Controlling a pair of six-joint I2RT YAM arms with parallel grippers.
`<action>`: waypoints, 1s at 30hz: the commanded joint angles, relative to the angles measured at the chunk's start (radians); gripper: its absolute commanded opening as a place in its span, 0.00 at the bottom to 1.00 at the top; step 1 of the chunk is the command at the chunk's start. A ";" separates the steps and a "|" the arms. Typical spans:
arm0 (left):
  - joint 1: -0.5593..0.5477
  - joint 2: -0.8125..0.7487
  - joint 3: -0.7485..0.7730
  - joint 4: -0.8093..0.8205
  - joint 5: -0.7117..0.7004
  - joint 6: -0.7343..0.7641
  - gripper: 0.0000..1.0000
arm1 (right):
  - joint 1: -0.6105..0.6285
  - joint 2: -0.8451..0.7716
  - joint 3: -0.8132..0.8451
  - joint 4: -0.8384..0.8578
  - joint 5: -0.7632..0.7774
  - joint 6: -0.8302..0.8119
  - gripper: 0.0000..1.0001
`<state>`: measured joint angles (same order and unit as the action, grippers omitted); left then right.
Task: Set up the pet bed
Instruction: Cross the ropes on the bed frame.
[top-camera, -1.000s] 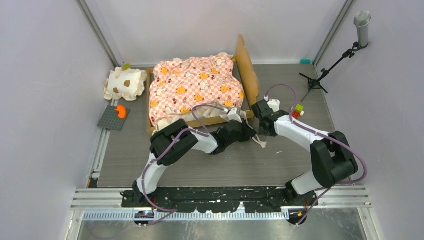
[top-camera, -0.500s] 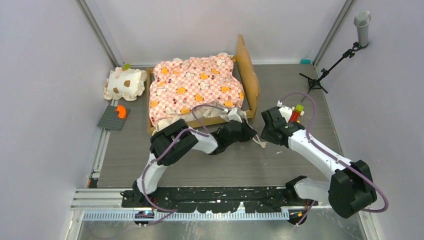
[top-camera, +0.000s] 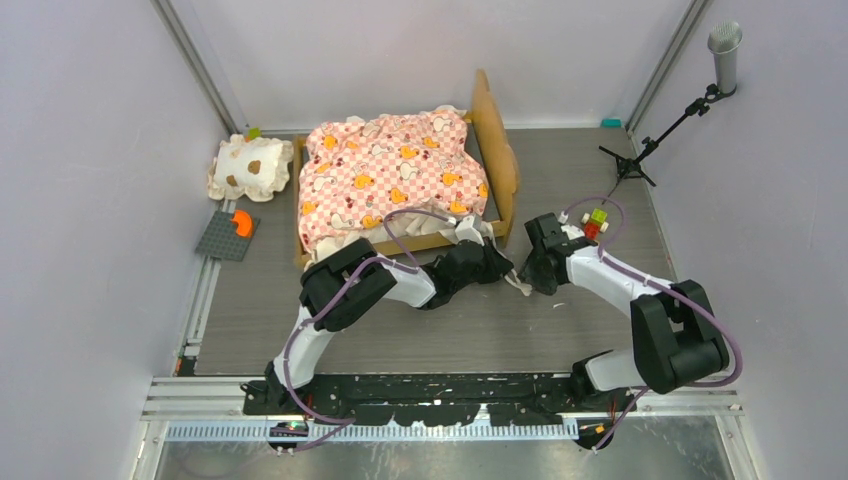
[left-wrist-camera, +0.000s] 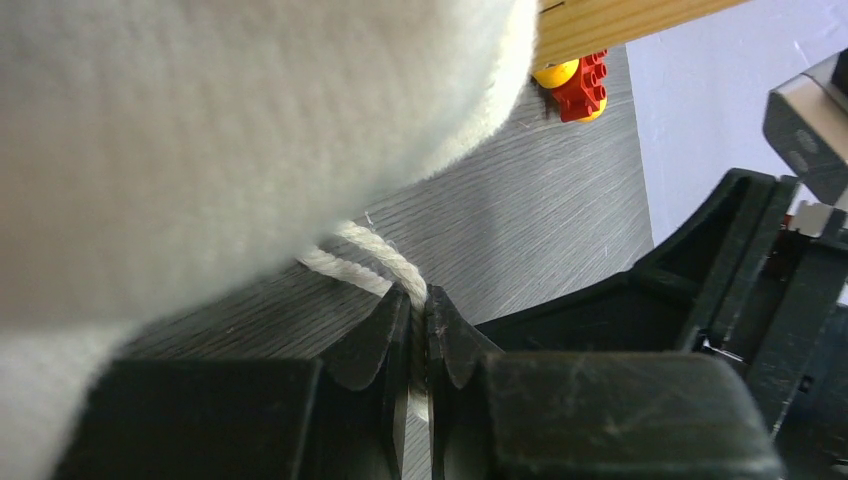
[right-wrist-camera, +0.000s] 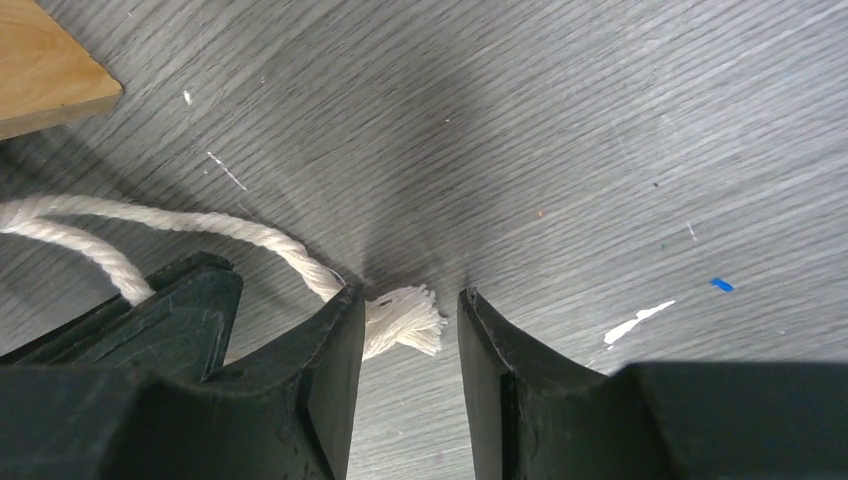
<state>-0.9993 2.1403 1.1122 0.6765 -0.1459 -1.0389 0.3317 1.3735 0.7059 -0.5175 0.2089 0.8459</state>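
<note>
The pet bed (top-camera: 497, 150) stands at the back centre, its pink checkered mattress (top-camera: 390, 175) rumpled in the light-wood frame. A white cord (top-camera: 520, 287) trails from the bed's near right corner onto the floor. My left gripper (top-camera: 503, 265) is at that corner, under the cream ruffle (left-wrist-camera: 200, 130). In the left wrist view that gripper (left-wrist-camera: 419, 305) is shut on the cord (left-wrist-camera: 370, 250). My right gripper (top-camera: 535, 275) is just to its right, low over the floor. Its jaws (right-wrist-camera: 410, 300) stand open around the cord's frayed end (right-wrist-camera: 405, 322), not pinching it.
A cream spotted pillow (top-camera: 250, 168) lies left of the bed, with a grey baseplate (top-camera: 222, 243) and an orange piece (top-camera: 241, 222) in front of it. Small toy bricks (top-camera: 596, 222) sit right of my right wrist. A microphone stand (top-camera: 650, 140) is at the back right.
My right arm came down from beside the headboard to the cord's end and its jaws widened. The left arm stayed put on the cord.
</note>
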 joint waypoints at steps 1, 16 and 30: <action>-0.002 -0.008 0.006 0.042 -0.003 0.020 0.11 | -0.007 0.026 0.000 0.048 -0.015 0.025 0.44; -0.002 -0.011 -0.010 0.061 0.011 0.034 0.11 | -0.012 -0.017 0.005 0.027 0.051 0.004 0.01; -0.002 -0.034 -0.032 0.056 0.025 0.044 0.18 | -0.011 -0.101 0.103 -0.053 0.092 -0.061 0.01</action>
<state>-0.9993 2.1403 1.0897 0.6914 -0.1287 -1.0130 0.3248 1.2865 0.7578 -0.5621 0.2474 0.8177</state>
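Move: The rope end lies almost between the right hand's open fingers, about 1 cm to the left of its middle and 1 cm below. The left fingertips, pinching the ropes, are some 4 cm ahead and 6 cm left of the right hand, and the headboard foot is roughly 10 cm ahead and 7 cm left of it. From the left hand the same rope end lies about 4 cm back, 6 cm right and 4 cm below. The right hand settles barely half a centimetre lower over the frayed rope end with its fingers pointing steeply down, shuts them from about half open and pinches that end, then lifts it about 4 cm off the table while easing some 1 cm forward, the fingertips tipping a few degrees farther back towards the base. Beside it the left hand nearly holds its place, keeping the ropes between its fingers where they come from the bed frame and sinking only slightly at the last. ##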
